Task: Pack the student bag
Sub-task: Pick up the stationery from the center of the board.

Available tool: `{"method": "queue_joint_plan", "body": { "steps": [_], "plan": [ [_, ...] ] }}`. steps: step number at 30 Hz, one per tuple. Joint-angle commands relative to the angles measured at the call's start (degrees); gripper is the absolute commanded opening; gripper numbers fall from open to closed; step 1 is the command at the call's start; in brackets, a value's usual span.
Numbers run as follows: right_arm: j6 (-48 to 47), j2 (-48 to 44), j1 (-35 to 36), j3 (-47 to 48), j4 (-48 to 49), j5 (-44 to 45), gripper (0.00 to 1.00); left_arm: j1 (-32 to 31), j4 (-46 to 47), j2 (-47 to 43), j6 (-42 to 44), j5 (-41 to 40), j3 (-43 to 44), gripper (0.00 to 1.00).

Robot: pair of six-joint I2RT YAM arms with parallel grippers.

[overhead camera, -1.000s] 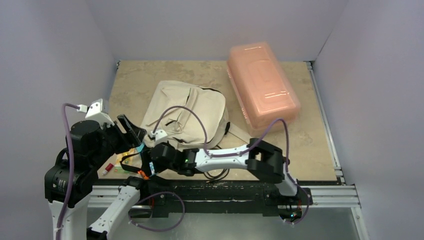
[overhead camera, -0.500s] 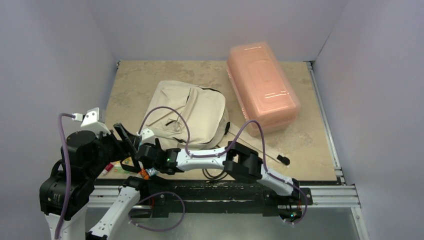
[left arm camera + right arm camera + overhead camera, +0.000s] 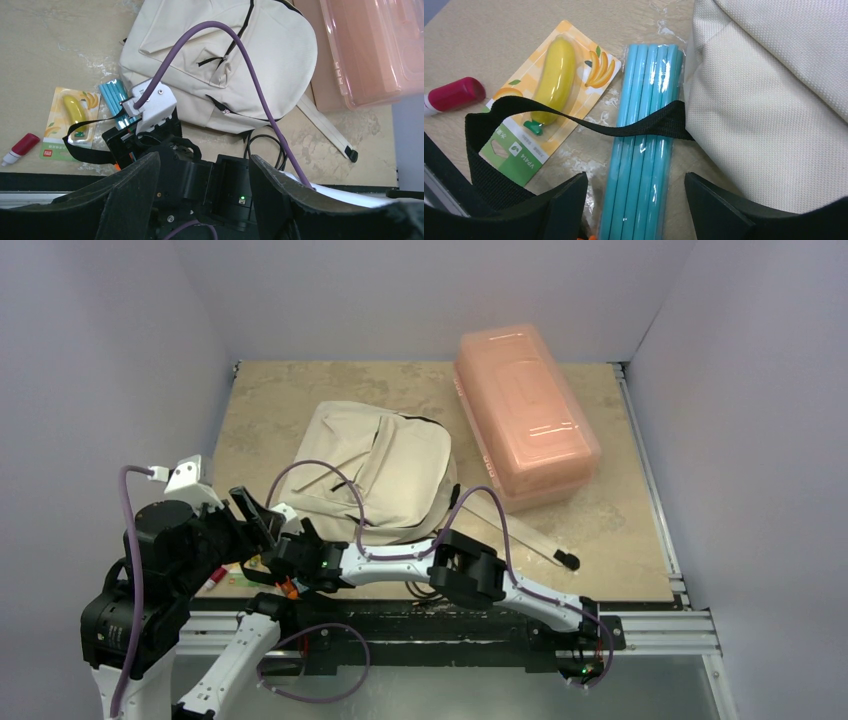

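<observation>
The beige student bag (image 3: 375,465) lies flat in the middle of the table, front pocket up; it also shows in the left wrist view (image 3: 225,65) and the right wrist view (image 3: 774,100). A pack of blue pencils (image 3: 646,125) lies beside the bag's near-left edge, with a black bag strap (image 3: 574,120) across it. My right gripper (image 3: 636,210) is open, low over the pencil pack, one finger on each side. In the top view the right gripper (image 3: 278,558) is at the near-left corner. My left gripper (image 3: 202,195) is open and empty, hovering above the right wrist (image 3: 255,512).
A yellow banana-shaped item on a card (image 3: 544,110) and a red-capped glue stick (image 3: 454,93) lie left of the pencils. A translucent pink plastic box (image 3: 525,415) stands at the back right. A long beige strap (image 3: 520,530) trails right of the bag.
My right arm has reached further left, bringing its open gripper down over the pencil pack. My left arm has pulled back and down a little.
</observation>
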Motion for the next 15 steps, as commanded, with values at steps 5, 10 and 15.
{"method": "queue_joint_plan", "body": {
  "steps": [5, 10, 15],
  "plan": [
    [-7.89, 0.36, -0.33, -3.42, -4.51, 4.55, 0.65, 0.30, 1.26, 0.10, 0.49, 1.49, 0.28, 0.65],
    [-11.27, -3.71, -1.70, -11.13, -2.81, 2.13, 0.50, 0.26, 1.57, 0.40, 0.29, 2.30, -0.12, 0.65],
    [-17.84, -7.42, -2.18, -16.40, 1.60, -2.33, 0.45, 0.29, 2.15, 0.67, 0.00, 2.44, -1.28, 0.65]
  ]
}}
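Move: The pack of blue sticks lies almost between my right fingers, its middle about 1 cm ahead and 2 cm below. A black strap crosses it some 4 cm ahead and 2 cm left of my right hand; the banana card is about 8 cm left and 1 cm ahead, the orange clip about 6 cm back and 1 cm right. From my idle left hand the pack is roughly 7 cm ahead, 1 cm right and 30 cm below. I close my right fingers from wide open to about half, bringing both tips against the long sides of the blue stick pack, while the hand sweeps about 4 cm to the right towards the backpack. It first eases forward and down by about a centimetre each, and the wrist turns some 10 degrees, mostly rolling its left side down. ##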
